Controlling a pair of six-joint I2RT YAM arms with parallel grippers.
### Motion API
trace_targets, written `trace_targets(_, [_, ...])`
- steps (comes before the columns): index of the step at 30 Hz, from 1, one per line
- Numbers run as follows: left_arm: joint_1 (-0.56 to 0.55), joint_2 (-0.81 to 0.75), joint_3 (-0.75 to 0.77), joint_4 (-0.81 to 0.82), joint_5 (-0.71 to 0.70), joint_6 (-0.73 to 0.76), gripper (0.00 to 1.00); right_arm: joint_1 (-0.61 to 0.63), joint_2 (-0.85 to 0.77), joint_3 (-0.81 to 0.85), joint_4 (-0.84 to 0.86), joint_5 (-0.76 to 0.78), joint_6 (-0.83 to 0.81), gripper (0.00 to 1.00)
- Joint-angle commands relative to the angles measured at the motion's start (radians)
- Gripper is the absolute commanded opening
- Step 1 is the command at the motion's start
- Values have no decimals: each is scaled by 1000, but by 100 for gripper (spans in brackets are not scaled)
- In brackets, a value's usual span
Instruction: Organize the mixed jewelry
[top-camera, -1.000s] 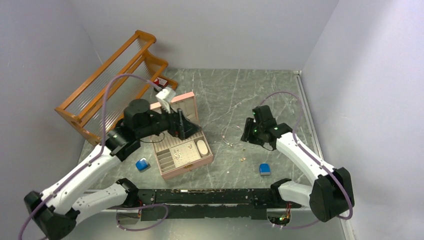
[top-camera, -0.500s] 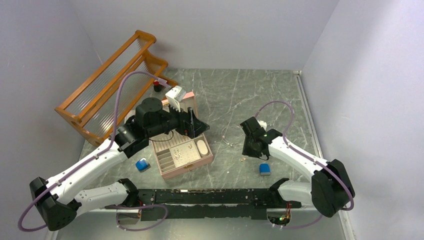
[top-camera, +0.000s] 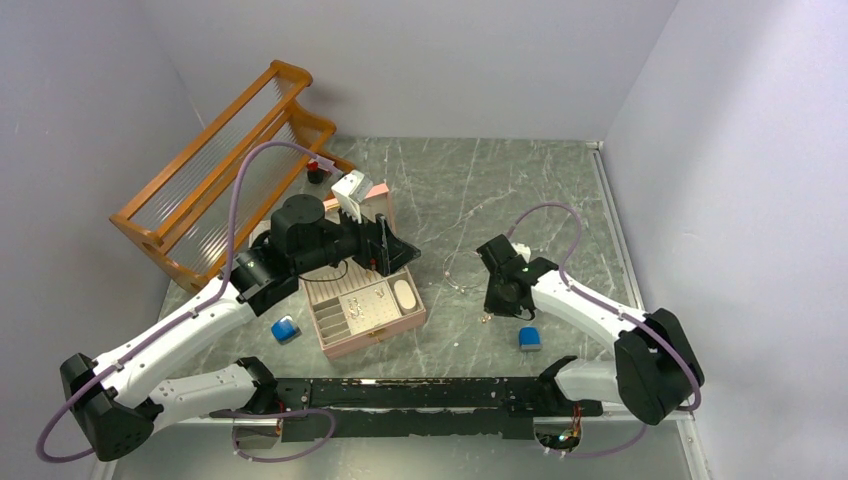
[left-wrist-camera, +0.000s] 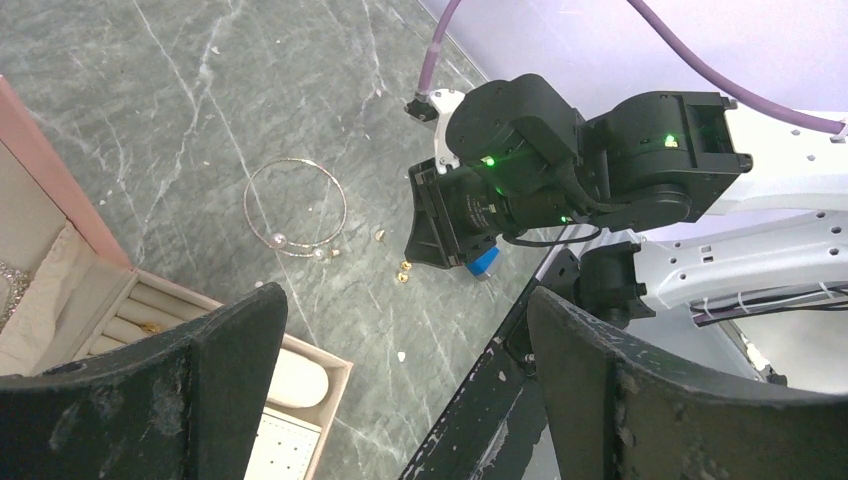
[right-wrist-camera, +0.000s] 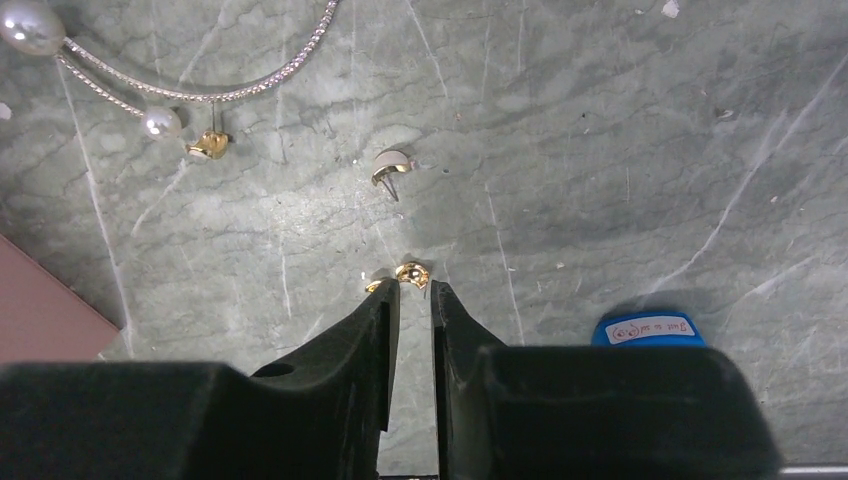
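The thin hoop (top-camera: 459, 271) with pearl ends (left-wrist-camera: 277, 240) lies on the marble between the arms, its chain (right-wrist-camera: 200, 97) at the top left of the right wrist view. Tiny gold pieces (left-wrist-camera: 404, 268) lie near it. My right gripper (top-camera: 491, 306) points down at the table, its jaws narrowed to a slim gap (right-wrist-camera: 412, 290), with a small gold piece (right-wrist-camera: 412, 272) right at the fingertips; grip unclear. A gold heart (right-wrist-camera: 208, 147) and a white-capped stud (right-wrist-camera: 390, 165) lie farther off. My left gripper (top-camera: 396, 250) hovers wide open (left-wrist-camera: 405, 330) over the pink box (top-camera: 375, 335), holding nothing.
A blue block (top-camera: 529, 338) sits just right of my right gripper (right-wrist-camera: 648, 328), another (top-camera: 285, 328) left of the box. An orange rack (top-camera: 220, 170) stands at the back left with a small dark object (top-camera: 318, 172) beside it. A black rail (top-camera: 430, 392) runs along the near edge.
My right gripper came down and nearer, onto the small gold pieces, and its jaws narrowed from wide to a slim gap. The left gripper shifted slightly right over the box, then held still.
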Motion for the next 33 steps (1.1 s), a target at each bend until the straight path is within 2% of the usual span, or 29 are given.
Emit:
trace_targets(1, [-7, -7, -9, 45, 13, 3, 94, 8, 12, -8, 8, 31, 4, 23])
trace_targets(11, [-8, -1, -6, 29, 8, 2, 94, 9, 38, -32, 32, 12, -8, 23])
trace_targets(21, [-8, 15, -2, 9, -13, -16, 92, 10, 18, -40, 64, 34, -19, 1])
trace_targets(28, [-8, 25, 12, 10, 14, -69, 95, 10, -107, -25, 128, 68, -57, 0])
trace_targets(33, [-7, 54, 44, -30, 1, -185, 98, 10, -234, -55, 327, 24, -131, 0])
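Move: The right hand hovers about 2 cm above the right one of two gold earrings, which lies some 1 cm back from it. The other gold earring lies 1 cm left of that one and level with it; a white stud sits 3 cm ahead of the hand and 1 cm left. The blue box is about 4 cm back and 8 cm right. From the left hand, the right gold earring is some 14 cm right, 3 cm back and 28 cm below. The right hand sinks 1.5 cm, pinches the right gold earring shut, then lifts about 5 cm and forward. ##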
